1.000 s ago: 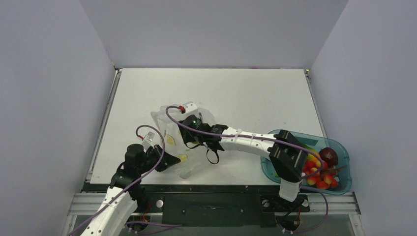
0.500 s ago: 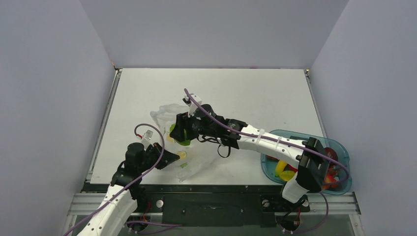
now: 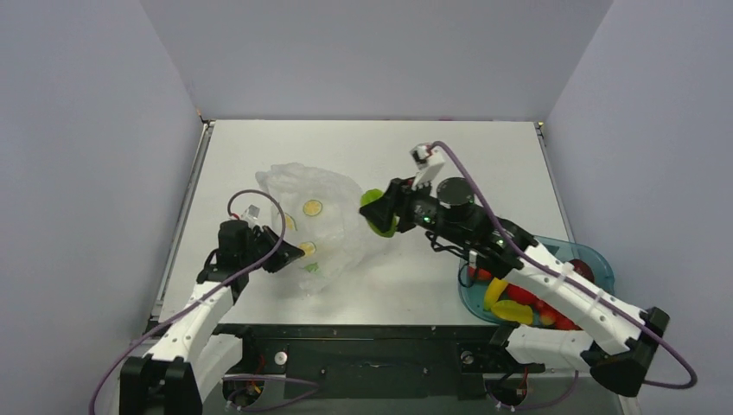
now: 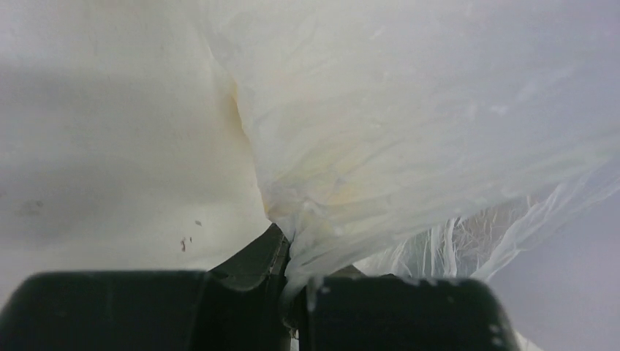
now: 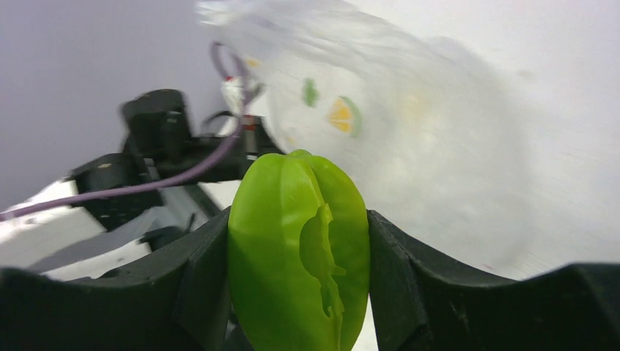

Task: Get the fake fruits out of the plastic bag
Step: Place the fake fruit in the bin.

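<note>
The clear, crinkly plastic bag (image 3: 333, 212) lies left of centre on the white table. My left gripper (image 3: 292, 253) is shut on a gathered fold of its near edge (image 4: 307, 256). Three yellow-green slices (image 3: 313, 207) and a green piece (image 3: 311, 267) show through the film. My right gripper (image 3: 378, 213) hovers just right of the bag, outside it. It is shut on a glossy green fruit (image 5: 296, 248), held upright between both fingers. In the right wrist view the bag (image 5: 439, 146) lies behind the fruit, with a slice (image 5: 341, 115) inside.
A teal translucent tray (image 3: 601, 264) sits at the table's near right. It holds a yellow banana (image 3: 503, 304) and red fruits (image 3: 529, 299), partly under my right arm. Grey walls close in the table on three sides.
My right gripper came out of the bag with the green fruit and moved right. The bag sprang back fuller and further from me. My left gripper moved slightly away, still gripping the bag.
</note>
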Controlling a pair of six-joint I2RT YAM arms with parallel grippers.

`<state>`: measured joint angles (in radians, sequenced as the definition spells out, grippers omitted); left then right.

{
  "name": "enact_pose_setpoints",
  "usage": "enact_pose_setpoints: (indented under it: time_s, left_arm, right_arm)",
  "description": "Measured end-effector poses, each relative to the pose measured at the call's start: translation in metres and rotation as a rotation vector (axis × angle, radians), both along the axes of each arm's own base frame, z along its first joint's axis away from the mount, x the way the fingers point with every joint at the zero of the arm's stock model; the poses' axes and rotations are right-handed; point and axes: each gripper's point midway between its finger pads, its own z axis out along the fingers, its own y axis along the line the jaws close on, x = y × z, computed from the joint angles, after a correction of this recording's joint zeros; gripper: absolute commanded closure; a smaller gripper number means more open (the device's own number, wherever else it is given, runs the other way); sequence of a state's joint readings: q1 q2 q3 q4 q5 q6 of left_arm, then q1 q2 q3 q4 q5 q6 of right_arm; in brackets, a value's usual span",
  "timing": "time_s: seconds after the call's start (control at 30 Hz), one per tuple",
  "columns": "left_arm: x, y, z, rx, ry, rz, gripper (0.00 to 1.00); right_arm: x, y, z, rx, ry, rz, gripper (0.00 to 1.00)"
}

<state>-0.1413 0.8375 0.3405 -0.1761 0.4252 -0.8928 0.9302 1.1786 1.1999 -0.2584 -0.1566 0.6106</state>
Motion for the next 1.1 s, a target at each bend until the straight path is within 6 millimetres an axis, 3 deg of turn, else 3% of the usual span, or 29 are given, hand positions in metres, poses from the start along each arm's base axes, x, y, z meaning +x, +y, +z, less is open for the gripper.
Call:
enact_pose_setpoints:
  time_s: [0.1,0.27,0.33,0.53,0.63,0.77,0.87,0.93,1.0,1.1]
  left_arm:
    - [0.029,0.012,0.008,0.021,0.007,0.006,0.94]
    - [0.075,0.031,0.020,0.032,0.002,-0.018,0.72]
    - [0.085,0.037,0.027,0.041,-0.010,-0.025,0.65]
    - [0.096,0.054,0.054,0.088,-0.081,-0.013,0.58]
    - [0.090,0.064,0.061,0.112,-0.092,0.013,0.55]
    - [0.079,0.069,0.066,0.133,-0.091,0.025,0.53]
    - [0.071,0.070,0.072,0.148,-0.099,0.029,0.35]
    - [0.064,0.070,0.080,0.157,-0.118,0.030,0.29]
    - [0.058,0.069,0.090,0.162,-0.145,0.035,0.24]
    - [0.049,0.068,0.117,0.169,-0.215,0.043,0.19]
  right_arm:
    - [0.024,-0.062,-0.019,-0.051,0.003,-0.196,1.00]
    - [0.045,-0.160,-0.081,-0.201,0.080,-0.508,1.00]
    - [0.044,-0.193,-0.104,-0.257,0.119,-0.608,1.00]
    - [0.040,-0.272,-0.146,-0.382,0.230,-0.883,1.00]
    - [0.036,-0.295,-0.167,-0.430,0.302,-0.966,1.00]
    - [0.025,-0.305,-0.198,-0.492,0.404,-0.995,0.96]
    - [0.014,-0.307,-0.215,-0.511,0.462,-1.005,0.86]
    - [0.008,-0.308,-0.219,-0.504,0.486,-1.021,0.83]
    - [0.005,-0.310,-0.220,-0.483,0.494,-1.046,0.76]
    - [-0.003,-0.316,-0.225,-0.460,0.503,-1.088,0.52]
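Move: Off to the right hand's right, roughly 43 cm away, level with it and some 28 cm lower, is the middle of the bin for the green fruit already in its grip. In the bin's left part a red fruit lies about 29 cm right and 4 cm ahead, a banana 33 cm right and level. The plastic bag is 14 cm ahead and 13 cm left. The bag's middle is some 11 cm ahead, 6 cm right and 5 cm below the left hand, which pinches its edge. Carrying the green fruit in a steady grip, the right hand sweeps about 30 cm right and sinks some 23 cm towards the bin's left part, swinging clockwise and tipping until its fingers point forward and down. The left hand drags the bag forward and left, opens and lets go of it, then rises and draws back about 5 cm, fingers wide. ##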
